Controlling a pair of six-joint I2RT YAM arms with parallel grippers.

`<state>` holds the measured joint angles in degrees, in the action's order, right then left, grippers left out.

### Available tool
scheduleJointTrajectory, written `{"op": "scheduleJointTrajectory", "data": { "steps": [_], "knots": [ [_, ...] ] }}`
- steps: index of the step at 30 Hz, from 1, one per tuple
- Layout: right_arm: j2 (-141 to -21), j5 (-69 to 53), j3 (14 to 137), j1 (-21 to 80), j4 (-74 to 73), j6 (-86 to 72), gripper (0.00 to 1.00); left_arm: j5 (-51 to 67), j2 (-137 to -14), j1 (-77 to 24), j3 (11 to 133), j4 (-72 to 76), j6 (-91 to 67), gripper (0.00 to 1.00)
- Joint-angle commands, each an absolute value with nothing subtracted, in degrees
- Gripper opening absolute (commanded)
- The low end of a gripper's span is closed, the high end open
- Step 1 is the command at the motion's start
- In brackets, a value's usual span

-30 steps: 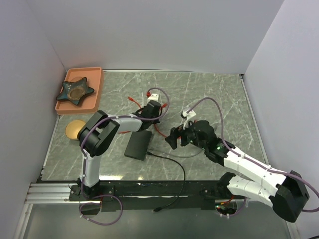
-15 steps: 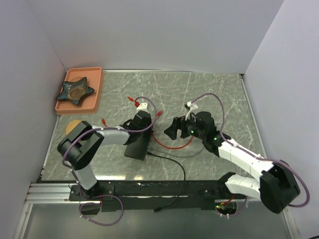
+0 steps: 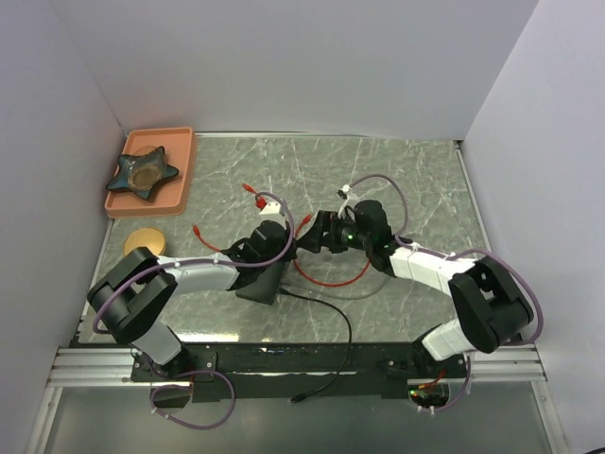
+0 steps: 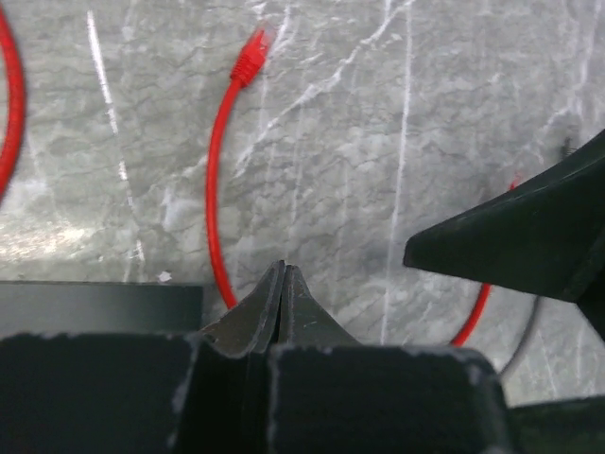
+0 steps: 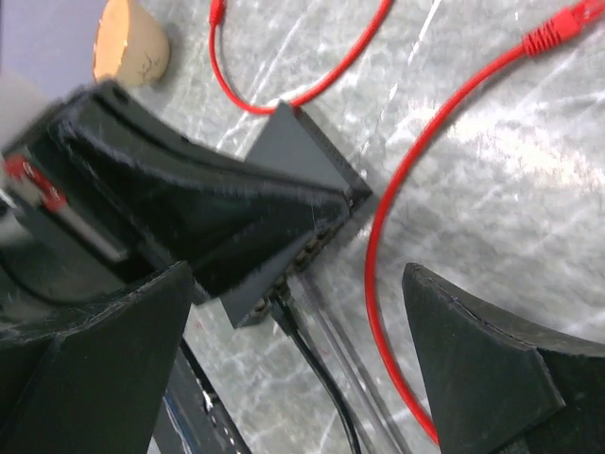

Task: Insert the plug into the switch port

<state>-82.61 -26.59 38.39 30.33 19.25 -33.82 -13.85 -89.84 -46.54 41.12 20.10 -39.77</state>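
Observation:
The switch is a flat black box (image 3: 257,284) (image 5: 301,144) (image 4: 95,307); its switch port row (image 5: 326,236) runs along one edge, with a black cable (image 5: 317,374) plugged in. A red cable ends in a plug (image 4: 250,59) (image 5: 565,23) (image 3: 305,219) lying loose on the marble, ahead of both grippers. My left gripper (image 3: 289,248) (image 4: 284,270) is shut on nothing and hangs over the box's far end. My right gripper (image 3: 311,235) (image 5: 301,276) faces it, open wide, with the red cable (image 5: 378,236) passing between its fingers on the table.
An orange tray (image 3: 176,184) holding a dark star dish (image 3: 142,172) sits at the back left. An orange disc (image 3: 144,243) (image 5: 132,43) lies left of the box. More red plugs (image 3: 250,189) (image 3: 196,230) lie behind it. White walls enclose the table.
My left arm rose, bringing its shut gripper over the box. My right gripper swung down and left, close to the left gripper, staying open.

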Motion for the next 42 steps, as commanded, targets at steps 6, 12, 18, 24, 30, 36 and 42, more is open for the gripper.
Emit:
{"op": "scheduleJointTrajectory", "data": {
  "steps": [6, 12, 18, 24, 30, 36, 42],
  "knots": [
    [-88.32, -17.67, 50.61, 30.15, 10.82, -31.2, 0.93, -23.19, -85.62, -46.58, 42.28, 13.54, -42.18, 0.06],
    [-96.41, -8.9, 60.28, 31.64, -1.91, -27.69, 0.9, -30.13, -76.06, -46.58, 41.83, 6.17, -44.21, 0.63],
    [-103.62, -3.78, 68.72, 33.4, -11.24, -25.4, 0.77, -34.28, -63.31, -46.06, 44.56, -3.06, -44.65, 0.99],
    [-109.85, -1.24, 76.1, 35.59, -16.6, -25.23, 0.72, -32.78, -55.04, -45.09, 44.74, -12.47, -47.55, 0.96],
    [-116.09, 3.33, 83.14, 37.0, -22.3, -23.91, 0.65, -34.28, -48.01, -45.09, 41.93, -16.08, -48.78, 0.96],
    [-121.45, 6.06, 89.11, 38.06, -26.19, -22.59, 0.55, -34.45, -42.89, -45.09, 39.73, -16.17, -48.69, 0.96],
    [-126.81, 9.05, 97.02, 39.9, -32.86, -19.43, 0.56, -34.45, -42.71, -45.09, 39.72, -17.31, -48.17, 0.96]
  ]
}}
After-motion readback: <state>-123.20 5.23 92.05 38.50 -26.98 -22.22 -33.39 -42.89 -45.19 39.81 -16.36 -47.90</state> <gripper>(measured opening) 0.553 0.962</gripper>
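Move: Ahead of the right hand by about 13 cm, some 2 cm to its left and 11 below, lies the red plug, the free tip of the nearer red cable. The switch sits about 14 cm left of that hand and 1 cm back; the cable's other end lies 15 cm right and 3 ahead. From the left hand the plug is roughly 10 cm ahead, 4 right and 8 down, the switch 8 cm left and 4 back. Reaching forward about 11 cm and sinking nearly 10, the open right hand goes to the red plug, drifting slightly left; its fingers tip from slanting leftward to pointing mostly down and narrow to about half open astride the cable, just behind the plug. Meanwhile the left hand clears away, some 15 cm left and as much up, then a little back, spreading its shut fingers wide and turning counter-clockwise. ##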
